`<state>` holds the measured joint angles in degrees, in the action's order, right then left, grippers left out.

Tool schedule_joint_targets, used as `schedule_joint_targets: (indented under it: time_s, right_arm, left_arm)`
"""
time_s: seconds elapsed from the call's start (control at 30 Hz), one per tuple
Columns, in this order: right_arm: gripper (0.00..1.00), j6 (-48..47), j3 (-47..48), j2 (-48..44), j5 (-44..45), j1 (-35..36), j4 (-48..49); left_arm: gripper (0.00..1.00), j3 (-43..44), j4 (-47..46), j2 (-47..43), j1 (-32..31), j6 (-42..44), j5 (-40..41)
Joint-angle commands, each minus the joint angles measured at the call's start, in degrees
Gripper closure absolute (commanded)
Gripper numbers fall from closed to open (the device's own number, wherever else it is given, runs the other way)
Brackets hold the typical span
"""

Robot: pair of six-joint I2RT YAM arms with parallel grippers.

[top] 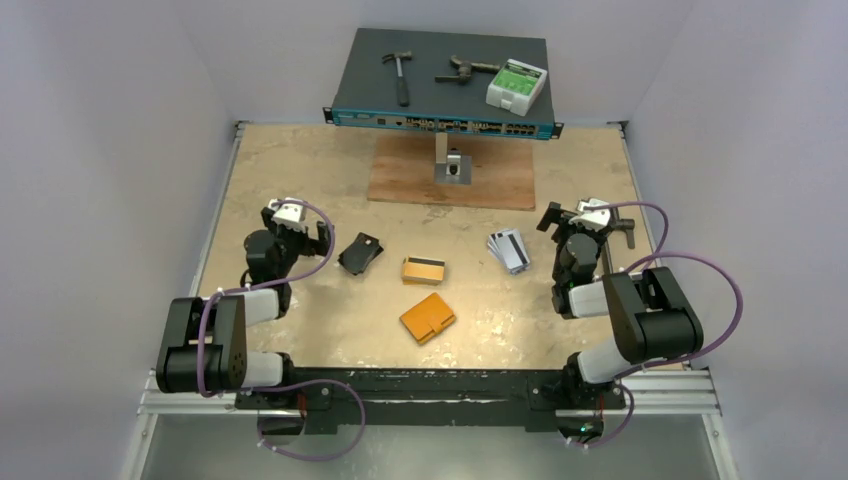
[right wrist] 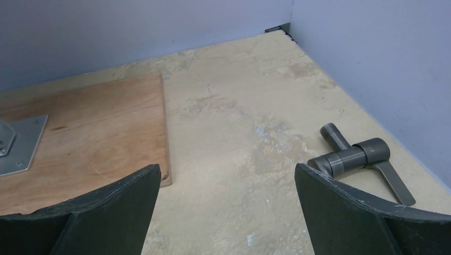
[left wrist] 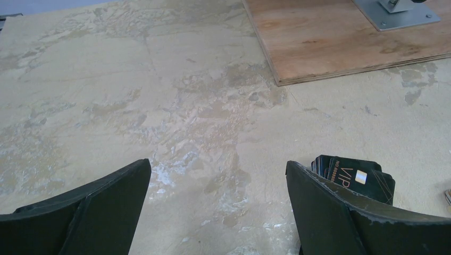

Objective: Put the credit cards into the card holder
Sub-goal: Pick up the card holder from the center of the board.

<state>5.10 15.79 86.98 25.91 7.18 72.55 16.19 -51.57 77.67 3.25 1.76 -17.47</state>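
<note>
The orange bifold card holder (top: 428, 318) lies shut on the table near the front middle. A yellow-orange credit card stack (top: 423, 270) with a black stripe lies just behind it. Silver-grey credit cards (top: 508, 250) lie fanned to the right. My left gripper (top: 288, 212) is open and empty, left of a black "VIP" item (top: 361, 253). In the left wrist view the gripper (left wrist: 217, 164) is over bare table, with that black item (left wrist: 353, 178) behind its right finger. My right gripper (top: 590, 213) is open and empty, right of the silver cards. In the right wrist view (right wrist: 227, 169) it holds nothing.
A wooden board (top: 450, 180) with a metal bracket (top: 455, 165) lies at the back middle. Behind it a network switch (top: 445, 85) carries a hammer, pliers and a green-white box. A grey metal T-piece (right wrist: 353, 156) lies by the right wall.
</note>
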Motion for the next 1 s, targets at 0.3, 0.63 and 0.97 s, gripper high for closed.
schedule_joint_targets:
  time_s: [0.3, 0.63, 0.97]
  right_arm:
    - [0.01, 11.33, 8.01, -15.78, 10.71, 1.09, -27.09]
    - [0.01, 25.43, 26.00, -20.36, -3.02, 8.53, -66.96]
    - [0.01, 39.44, 29.02, -15.15, 10.20, 46.30, -90.02]
  left_arm:
    - [0.00, 1.39, -1.99, -0.77, 0.89, -0.12, -1.41]
    - [0.00, 29.72, 65.26, -14.92, 1.27, 9.51, -14.65]
    - [0.00, 27.90, 98.20, -35.35, 1.30, 29.85, -26.85]
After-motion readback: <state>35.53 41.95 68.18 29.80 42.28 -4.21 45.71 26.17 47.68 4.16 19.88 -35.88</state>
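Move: The card holder, the orange folded wallet, lies some 19 cm back and 32 cm left of the right hand, about 12 cm below it. Nearer that hand are the white cards, roughly 4 cm back and 16 cm left; the gold cards lie about 9 cm back and 32 cm left. From the left hand the card holder is some 17 cm back, 27 cm right and 9 cm lower, with the black cards about 3 cm back and 14 cm right. Towards the card holder, the open right hand first lifts about 10 cm, then swings some 22 cm left, passing above the white cards while drawing back and sinking about 7 cm, its fingers tipping down and turning counter-clockwise. The left hand, also open and empty, rises about 13 cm, then draws back some 10 cm, drifting right and turning roughly 20 degrees clockwise. ##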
